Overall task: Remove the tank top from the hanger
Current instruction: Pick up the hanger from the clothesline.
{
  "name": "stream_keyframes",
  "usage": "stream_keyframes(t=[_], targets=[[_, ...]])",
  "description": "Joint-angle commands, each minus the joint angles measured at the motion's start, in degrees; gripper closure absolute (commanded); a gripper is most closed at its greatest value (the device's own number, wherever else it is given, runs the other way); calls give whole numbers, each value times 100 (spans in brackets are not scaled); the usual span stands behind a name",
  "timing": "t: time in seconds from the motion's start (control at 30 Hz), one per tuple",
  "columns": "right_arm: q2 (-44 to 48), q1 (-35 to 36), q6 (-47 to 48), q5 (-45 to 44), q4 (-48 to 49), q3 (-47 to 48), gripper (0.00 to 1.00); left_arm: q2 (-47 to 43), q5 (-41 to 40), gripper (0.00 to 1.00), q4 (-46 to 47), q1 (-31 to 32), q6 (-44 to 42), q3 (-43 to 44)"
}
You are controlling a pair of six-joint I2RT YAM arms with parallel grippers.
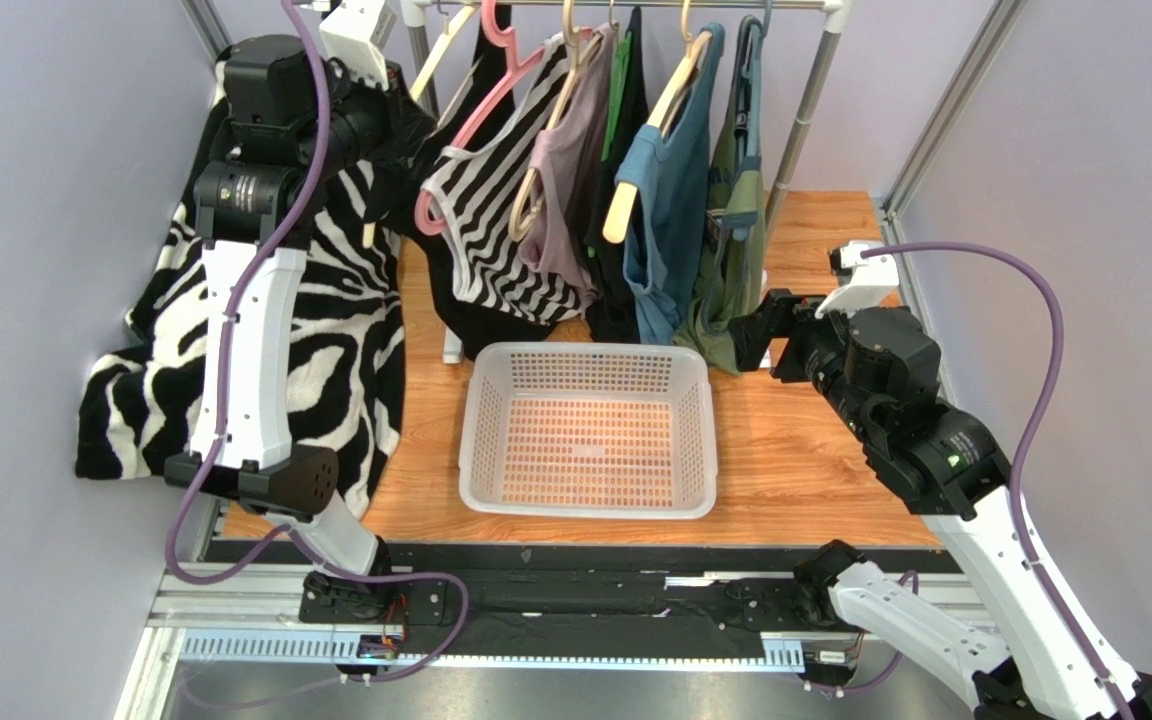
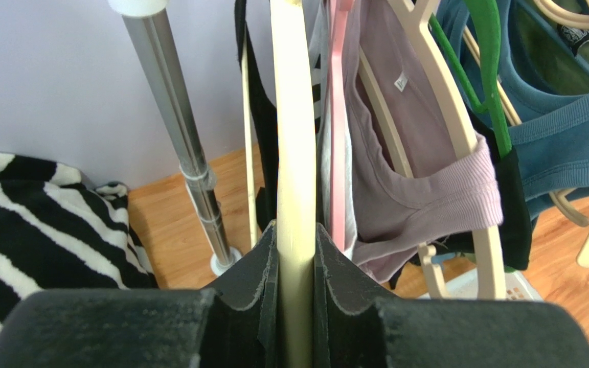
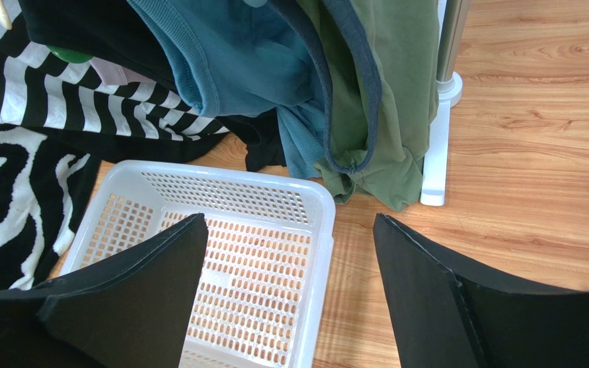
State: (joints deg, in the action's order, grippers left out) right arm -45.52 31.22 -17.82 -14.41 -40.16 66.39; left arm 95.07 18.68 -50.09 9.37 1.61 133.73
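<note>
Several tank tops hang on a rail. From the left they are a black one (image 1: pixel 455 278), a black-and-white striped one (image 1: pixel 500 225) on a pink hanger (image 1: pixel 455 143), a mauve one (image 1: pixel 567 165), a black one on a green hanger, a blue one (image 1: pixel 672 210) and an olive one (image 1: pixel 732 285). My left gripper (image 1: pixel 405 138) is at the rail's left end. In the left wrist view it (image 2: pixel 296 226) is shut on the cream wooden hanger (image 2: pixel 294 138) beside the leftmost black top (image 2: pixel 263 130). My right gripper (image 1: pixel 748 338) is open and empty, and hovers (image 3: pixel 290 222) just right of the olive top (image 3: pixel 397 92).
A white perforated basket (image 1: pixel 590 356) stands on the wooden table below the clothes. A zebra-patterned cloth (image 1: pixel 342 300) is draped at the left. The rack's metal posts (image 1: pixel 808 105) stand at the back, one foot (image 3: pixel 434 153) close to my right gripper.
</note>
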Motion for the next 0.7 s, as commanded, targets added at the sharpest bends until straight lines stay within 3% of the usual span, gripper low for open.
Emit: stream_keyframes(t=[0.0, 0.23, 0.47, 0.67], targets=[[131, 24, -37, 18, 9, 23, 16, -760, -284, 100, 561, 21, -117, -355], [192, 33, -2, 9, -27, 111, 16, -1675, -602, 100, 491, 13, -363, -1543], [262, 24, -11, 53, -88, 234, 16, -2026, -312, 100, -404, 13, -363, -1342], [412, 33, 25, 35, -220, 348, 16, -2606, -251, 100, -880, 13, -292, -437]])
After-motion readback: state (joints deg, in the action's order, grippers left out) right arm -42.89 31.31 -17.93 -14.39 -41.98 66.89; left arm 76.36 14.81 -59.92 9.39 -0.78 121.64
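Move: The left hand already grips the cream hanger carrying the black tank top. It is bound for the clear space over the zebra cloth, whose middle lies about 18 cm left, 5 cm back and 42 cm below. The pink hanger is level with the hand, some 6 cm right and 5 cm lower; the basket is roughly 20 cm right, 13 cm back and 45 cm below. From the right hand, the gripped hanger is about 38 cm left, 15 cm ahead and 14 cm higher. Keeping its pinch on the cream hanger, the left hand draws it back about 11 cm, away from the rack. ##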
